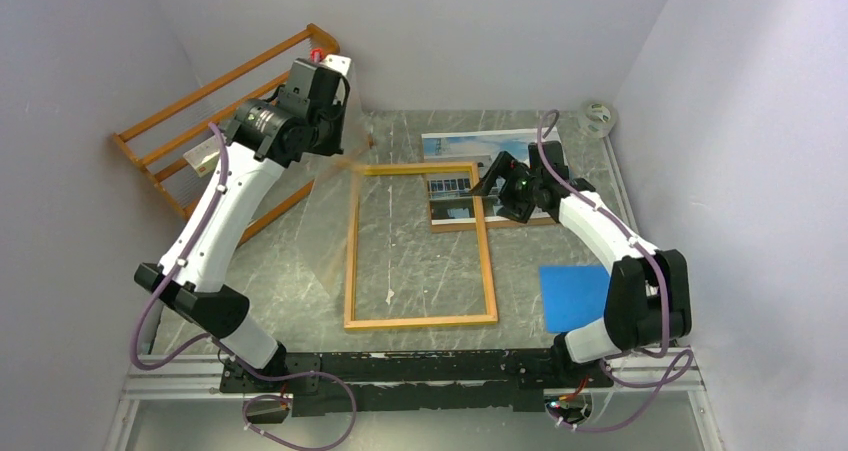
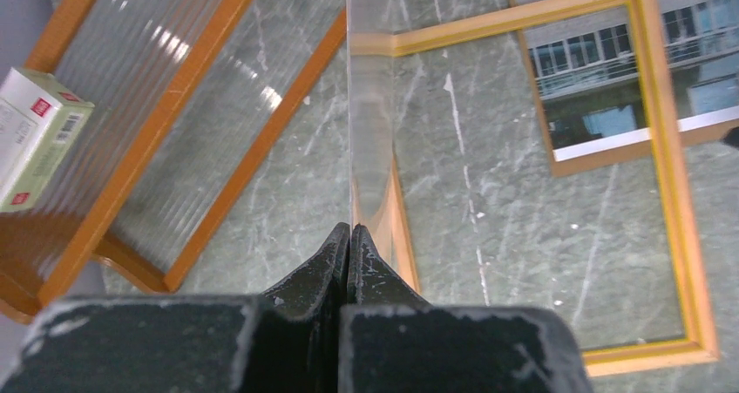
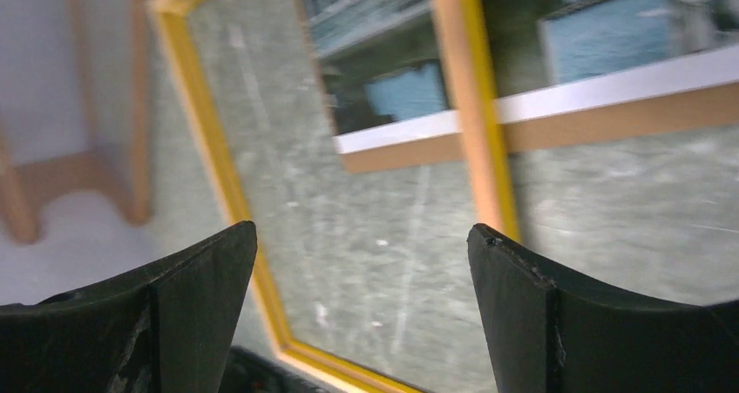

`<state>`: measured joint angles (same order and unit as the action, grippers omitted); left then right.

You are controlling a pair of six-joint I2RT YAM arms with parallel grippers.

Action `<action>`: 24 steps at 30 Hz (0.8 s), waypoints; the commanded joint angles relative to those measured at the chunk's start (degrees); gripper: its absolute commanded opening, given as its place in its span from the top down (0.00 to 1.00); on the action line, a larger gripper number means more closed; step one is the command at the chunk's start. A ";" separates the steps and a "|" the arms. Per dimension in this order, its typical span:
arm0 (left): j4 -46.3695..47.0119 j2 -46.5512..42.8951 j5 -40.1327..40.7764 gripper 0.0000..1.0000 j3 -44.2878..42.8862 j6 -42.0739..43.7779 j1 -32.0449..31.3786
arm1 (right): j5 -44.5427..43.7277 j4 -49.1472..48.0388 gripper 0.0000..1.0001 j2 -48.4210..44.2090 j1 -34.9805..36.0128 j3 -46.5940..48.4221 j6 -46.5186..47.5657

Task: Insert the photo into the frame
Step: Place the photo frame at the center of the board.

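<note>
The yellow frame (image 1: 352, 261) (image 2: 671, 175) (image 3: 209, 123) lies flat on the grey table as an open rectangle. The photo (image 1: 470, 146) (image 2: 593, 88) (image 3: 383, 88) lies face up at the back right on a brown backing board (image 1: 500, 222) (image 3: 610, 123), and the frame's far right corner overlaps both. My left gripper (image 1: 340, 146) (image 2: 350, 229) is shut on the edge of a clear pane (image 2: 366, 132) (image 1: 335, 211), held on edge above the frame's left side. My right gripper (image 1: 490, 184) (image 3: 362, 232) hangs open over the frame's right rail, with nothing between its fingers.
An orange slatted rack (image 1: 230, 91) (image 2: 253, 158) leans at the back left with a small white-and-green box (image 1: 203, 154) (image 2: 35, 136) by it. A blue sheet (image 1: 575, 296) lies near the right arm's base. A tape roll (image 1: 598, 118) sits in the back right corner. Walls close in on both sides.
</note>
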<state>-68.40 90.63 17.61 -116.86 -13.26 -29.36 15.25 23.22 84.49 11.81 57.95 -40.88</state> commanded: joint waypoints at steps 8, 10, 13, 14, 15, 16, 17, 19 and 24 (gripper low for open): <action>17.28 0.21 11.61 0.98 8.44 12.26 -8.06 | 11.64 -21.81 0.06 -2.44 6.34 0.70 -27.78; 20.51 1.00 15.09 0.98 10.83 15.23 -10.71 | 11.30 -26.34 0.05 -2.29 7.62 0.43 -31.31; 22.14 1.89 15.54 0.98 14.10 14.26 -13.04 | 10.71 -30.47 0.04 -1.37 8.75 0.48 -34.50; 22.67 1.98 14.93 0.97 15.26 13.69 -13.71 | 10.33 -31.57 0.03 -1.08 8.97 0.38 -35.05; 23.29 2.00 14.30 0.98 16.36 11.39 -14.39 | 9.75 -32.82 0.02 -0.94 9.08 0.01 -36.49; 23.88 1.93 13.69 0.97 17.38 10.20 -14.86 | 8.95 -33.97 0.02 -0.83 9.20 -0.29 -37.41; 24.53 1.84 13.05 0.97 18.37 9.04 -15.23 | 8.14 -34.66 0.02 -0.77 9.32 -0.41 -38.06; 25.45 1.74 11.15 0.97 20.07 7.66 -15.89 | 6.62 -33.62 0.01 -0.62 9.32 0.95 -38.04; 28.00 1.03 8.82 0.97 23.17 8.85 -17.02 | 4.65 -24.08 0.02 2.22 9.38 9.51 -36.80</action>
<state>-45.06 92.75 28.08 -94.87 -3.66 -45.63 22.50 -4.29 84.88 20.95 59.75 -76.71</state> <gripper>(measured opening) 0.033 0.987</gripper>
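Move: The left hand already holds the clear sheet, which hangs below it. The yellow-edged frame lies flat, its middle about 16 cm to that hand's right, 10 cm back and 32 cm below; the wooden rack stands some 18 cm left, 10 cm ahead. From the right hand the sheet's middle is roughly 30 cm left, level fore and aft, 12 cm higher; the frame's middle is 14 cm left, 10 cm back, and the photo about 5 cm ahead, 1 cm right, both some 10 cm below. Left hand lowers the clear sheet rightward about 10 cm; open right hand rises leftward towards the sheet. ##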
